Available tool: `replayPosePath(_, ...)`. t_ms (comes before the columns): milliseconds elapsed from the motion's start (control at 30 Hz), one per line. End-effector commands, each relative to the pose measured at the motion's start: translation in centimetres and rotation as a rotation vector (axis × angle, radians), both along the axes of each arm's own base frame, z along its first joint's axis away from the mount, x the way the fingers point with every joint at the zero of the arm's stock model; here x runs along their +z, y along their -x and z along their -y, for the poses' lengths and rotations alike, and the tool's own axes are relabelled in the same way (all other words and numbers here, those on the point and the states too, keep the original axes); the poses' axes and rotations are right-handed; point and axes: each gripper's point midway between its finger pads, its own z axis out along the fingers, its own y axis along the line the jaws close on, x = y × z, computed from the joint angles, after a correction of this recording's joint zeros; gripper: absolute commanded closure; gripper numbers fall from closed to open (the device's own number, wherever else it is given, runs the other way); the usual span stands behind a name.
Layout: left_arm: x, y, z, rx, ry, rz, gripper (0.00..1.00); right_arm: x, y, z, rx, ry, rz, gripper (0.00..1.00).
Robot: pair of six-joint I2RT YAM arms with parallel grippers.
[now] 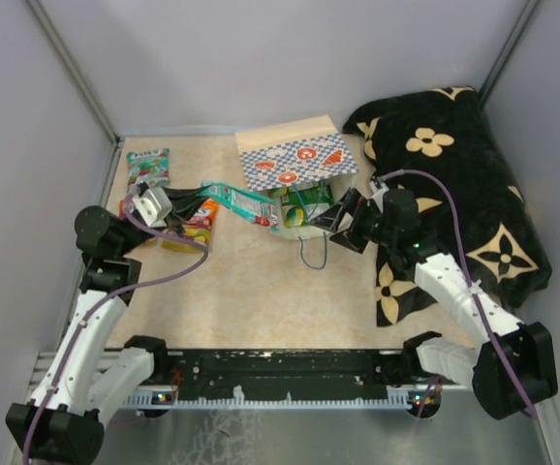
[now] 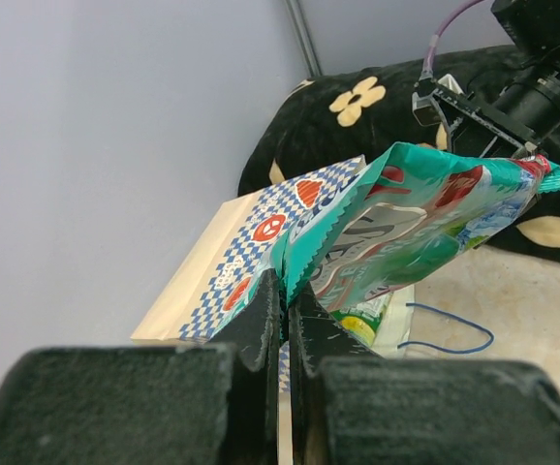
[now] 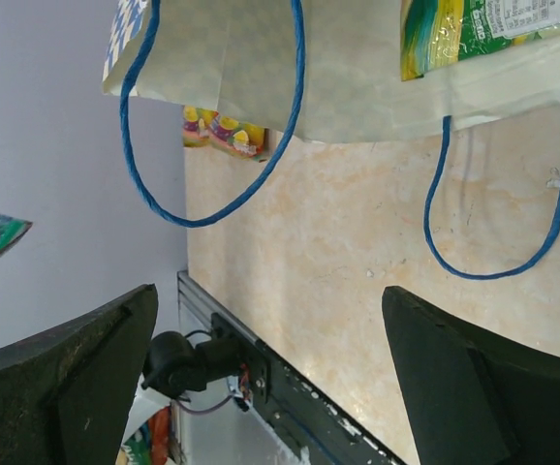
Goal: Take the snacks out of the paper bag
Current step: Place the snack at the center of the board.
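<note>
The paper bag [image 1: 290, 158] lies flat at the back of the table, its mouth toward me and one blue cord handle [image 3: 212, 194] on the table and the other hanging from the mouth's upper edge. My left gripper [image 2: 288, 291] is shut on the crimped edge of a teal snack packet [image 2: 425, 223], which is held in the air left of the bag's mouth [image 1: 246, 201]. A green packet [image 1: 304, 203] shows in the bag's mouth [image 3: 474, 29]. My right gripper [image 3: 270, 339] stands open and empty just outside the mouth [image 1: 324, 218]. A teal-green packet [image 1: 147, 167] and orange-yellow packets [image 1: 188, 231] lie at the left.
A black flower-patterned cloth [image 1: 464, 194] fills the right side, under the right arm. Grey walls close in the table at the back and sides. The arms' rail [image 1: 280, 373] runs along the near edge.
</note>
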Motion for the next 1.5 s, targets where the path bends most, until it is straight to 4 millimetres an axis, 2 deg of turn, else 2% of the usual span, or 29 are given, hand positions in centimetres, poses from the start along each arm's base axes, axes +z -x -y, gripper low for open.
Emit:
replayPosePath(0,1.0,-0.3,-0.4,0.038,0.026,0.014,1.00,0.9,-0.3,-0.2,0.046,-0.012,0.068,0.01)
replayPosePath(67,1.6,-1.3,-1.4,0.125,0.025,-0.006,1.00,0.2,-0.3,0.4,0.030,0.032,0.065,0.01)
replayPosePath(200,2.8,-5.7,-6.8,0.529,0.051,-0.116,1.00,-0.3,-0.3,1.4,0.006,0.096,0.090,0.01)
replayPosePath(267,2.2,-7.5,-9.4,0.715,0.038,-0.213,1.00,-0.4,-0.4,1.7,-0.002,0.117,0.105,0.01)
replayPosePath(333,1.1,-8.8,-10.5,0.823,-0.027,-0.262,1.00,-0.2,-0.5,1.6,0.009,0.126,0.111,0.01)
replayPosePath(533,-3.6,-13.5,-10.1,0.925,-0.440,-0.315,1.00,-0.2,-0.2,1.5,0.045,0.137,0.128,0.01)
replayPosePath(600,-5.3,-16.1,-10.2,0.959,-0.602,-0.295,1.00,-0.5,0.2,1.5,0.051,0.133,0.128,0.01)
replayPosePath(667,-5.6,-18.5,-10.7,1.004,-0.707,-0.233,1.00,-0.8,0.6,1.6,0.054,0.131,0.128,0.01)
replayPosePath(800,-7.4,-23.3,-7.9,0.844,-0.919,-0.142,1.00,-1.2,1.3,1.6,0.066,0.125,0.128,0.01)
replayPosePath(867,-7.7,-25.6,-7.0,0.785,-0.992,-0.095,1.00,-1.5,1.8,1.6,0.081,0.128,0.118,0.01)
replayPosePath(967,-8.7,-29.1,-7.0,0.751,-1.061,-0.102,1.00,-2.0,2.6,1.7,0.101,0.136,0.108,0.01)
replayPosePath(1033,-9.8,-30.6,-7.3,0.719,-1.103,-0.153,1.00,-2.6,3.1,1.9,0.099,0.136,0.104,0.01)
replayPosePath(1133,-11.5,-32.2,-8.3,0.658,-1.140,-0.199,1.00,-3.1,3.6,2.0,0.094,0.125,0.098,0.01)
replayPosePath(1233,-13.1,-32.7,-9.8,0.614,-1.181,-0.241,1.00,-3.6,4.0,1.9,0.106,0.120,0.084,0.01)
replayPosePath(1333,-15.3,-31.3,-10.9,0.517,-1.212,-0.296,1.00,-3.8,4.0,2.0,0.107,0.125,0.082,0.01)
replayPosePath(1467,-16.6,-29.5,-11.5,0.437,-1.190,-0.352,1.00,-4.1,3.8,1.8,0.114,0.125,0.073,0.01)
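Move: Beyond the nearer right-hand orange-yellow snack, the free spot that the left hand's held teal packet is taken to lies about 29 cm ahead of that hand, 10 cm to its left and some 34 cm below. That orange-yellow snack is 8 cm ahead and 8 cm left; the flat teal snack 28 cm ahead and 20 cm left. The paper bag stands about 18 cm ahead and 20 cm right. From the right hand, the spot is roughly 27 cm ahead and 34 cm left. Keeping its pinch on one end of the teal packet, the left hand sweeps some 32 cm forward and a little left over the laid-out snacks, rising slightly before it sinks about 16 cm; at the end it eases left and down. Its wrist rolls left side up, bringing the fingers from pointing right to forward and down. The right hand, empty and open, draws about 5 cm down and 4 cm back from the paper bag. ##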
